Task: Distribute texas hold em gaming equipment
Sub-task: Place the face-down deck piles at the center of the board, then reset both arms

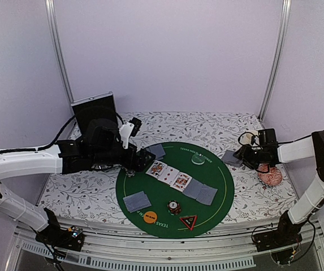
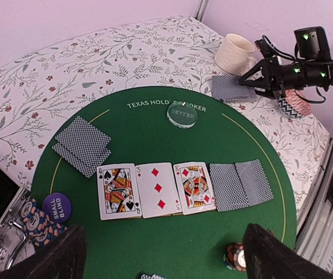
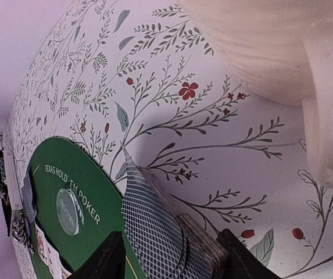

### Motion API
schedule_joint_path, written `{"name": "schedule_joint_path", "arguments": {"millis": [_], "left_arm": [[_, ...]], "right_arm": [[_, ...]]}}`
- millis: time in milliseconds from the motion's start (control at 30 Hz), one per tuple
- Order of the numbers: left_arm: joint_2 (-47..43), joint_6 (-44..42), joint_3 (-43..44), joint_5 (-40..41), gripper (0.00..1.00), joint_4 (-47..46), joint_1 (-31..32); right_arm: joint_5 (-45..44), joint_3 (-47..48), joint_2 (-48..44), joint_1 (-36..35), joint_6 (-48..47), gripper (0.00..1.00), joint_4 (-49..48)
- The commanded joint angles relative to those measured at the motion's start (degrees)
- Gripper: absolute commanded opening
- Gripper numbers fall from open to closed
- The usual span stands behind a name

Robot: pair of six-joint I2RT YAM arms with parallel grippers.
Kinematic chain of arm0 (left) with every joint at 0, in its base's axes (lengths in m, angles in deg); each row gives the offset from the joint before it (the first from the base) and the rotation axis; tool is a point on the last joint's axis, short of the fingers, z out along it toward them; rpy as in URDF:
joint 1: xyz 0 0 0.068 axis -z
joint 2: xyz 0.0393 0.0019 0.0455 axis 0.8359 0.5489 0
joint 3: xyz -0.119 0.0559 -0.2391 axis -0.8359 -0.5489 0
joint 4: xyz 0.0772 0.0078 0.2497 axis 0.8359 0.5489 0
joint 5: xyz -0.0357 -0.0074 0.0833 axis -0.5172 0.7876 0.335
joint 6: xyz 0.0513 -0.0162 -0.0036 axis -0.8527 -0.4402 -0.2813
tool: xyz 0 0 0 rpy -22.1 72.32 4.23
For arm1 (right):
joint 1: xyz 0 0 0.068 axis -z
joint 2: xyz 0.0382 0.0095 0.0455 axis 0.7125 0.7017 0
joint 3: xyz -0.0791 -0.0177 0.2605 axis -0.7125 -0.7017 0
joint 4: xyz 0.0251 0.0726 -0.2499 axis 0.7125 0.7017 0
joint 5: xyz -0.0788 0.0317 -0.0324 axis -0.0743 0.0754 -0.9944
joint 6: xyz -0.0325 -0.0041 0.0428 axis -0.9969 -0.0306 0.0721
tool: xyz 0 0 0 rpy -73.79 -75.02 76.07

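The green round poker mat (image 1: 218,195) holds three face-up cards (image 2: 154,189) in a row, with two face-down cards (image 2: 240,184) beside them. Another face-down pair (image 2: 82,144) lies at the mat's left and one more pair (image 1: 137,201) near its front. A clear dealer disc (image 2: 183,112), a chip stack (image 1: 174,207), an orange disc (image 1: 150,215) and a red-edged triangle (image 1: 188,221) sit on the mat. My left gripper (image 2: 163,261) hovers open over the mat's left side, holding nothing. My right gripper (image 3: 171,235) stands open, its fingers either side of the card deck (image 3: 166,232), whose top card bows upward.
A white mug (image 2: 234,52) stands just behind the deck. A round red-patterned object lies right of the mat, under the right arm. A purple small-blind disc (image 2: 57,206) and more chips (image 2: 35,218) sit by the mat's left edge. A dark box (image 1: 95,111) stands back left.
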Motion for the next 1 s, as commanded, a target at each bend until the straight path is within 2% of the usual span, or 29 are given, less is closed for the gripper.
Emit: {"name": "schedule_joint_path", "arguments": {"millis": [0,200,267,300,333,467,533,667,767,867,967], "left_arm": [[-1.1,-0.8,1.2,0.8,0.95,0.8,-0.4],[-0.7,-0.6,2.0,2.7,0.95,1.6,-0.7],[-0.5,0.1,2.4,5.4,0.96,2.5,-1.1],[-0.3,0.5,2.7,6.8,0.96,3.1,-1.7],[-0.1,0.9,3.0,8.4,0.97,3.9,-2.4],[0.0,2.0,3.9,14.1,0.98,5.5,-7.3],[-0.6,2.2,3.8,16.3,0.98,5.0,-10.5],[-2.5,1.8,1.9,26.2,0.98,0.7,-18.1],[-4.8,1.2,-3.3,36.9,0.98,-5.8,-23.4],[-7.9,-4.0,-12.7,47.3,0.98,-21.4,-26.8],[-8.9,-14.7,-22.1,50.5,0.98,-41.4,-28.7]], "right_arm": [[-3.8,0.8,-3.3,0.1,-2.3,0.57,2.6],[-6.3,4.0,-5.8,0.1,-6.2,0.7,7.6],[-6.7,5.7,-6.9,-0.1,-8.3,0.81,9.5],[-7.2,6.6,-7.8,-0.2,-9.4,0.94,10.2],[-7.6,7.5,-8.7,-0.4,-10.4,1.0,11.0],[-11.8,11.9,-12.5,-1.8,-16.0,0.99,15.0],[-11.2,12.3,-15.3,-2.0,-19.2,0.99,14.2],[-8.7,7.6,-22.9,-1.6,-26.8,0.99,4.0],[-8.6,0.0,-29.1,-0.4,-32.8,0.99,-9.9],[-9.7,-7.7,-33.9,1.8,-34.5,0.99,-21.6],[-15.5,-17.1,-36.0,2.8,-36.4,0.99,-35.6]]}}
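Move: The face-down deck sits at my half-open right fingers, its middle about 4 cm left, 1 cm back and 3 cm below. The white mug stands some 6 cm ahead and 6 cm right, the red coaster about 10 cm back and 13 cm right, the dealer button roughly 20 cm left and 1 cm back. From my empty left hand the deck is about 12 cm ahead, 39 cm right; the chip case lies some 18 cm ahead and 18 cm left. I finish opening my right fingers from half to fully wide, freeing the deck, and lift away about 22 cm, ending slightly back and right, with the hand tipping up some 50 degrees. My left hand, open and empty, leaves the card row and sweeps about 28 cm left and 10 cm forward towards the chip case, swinging counter-clockwise and tipping up. ##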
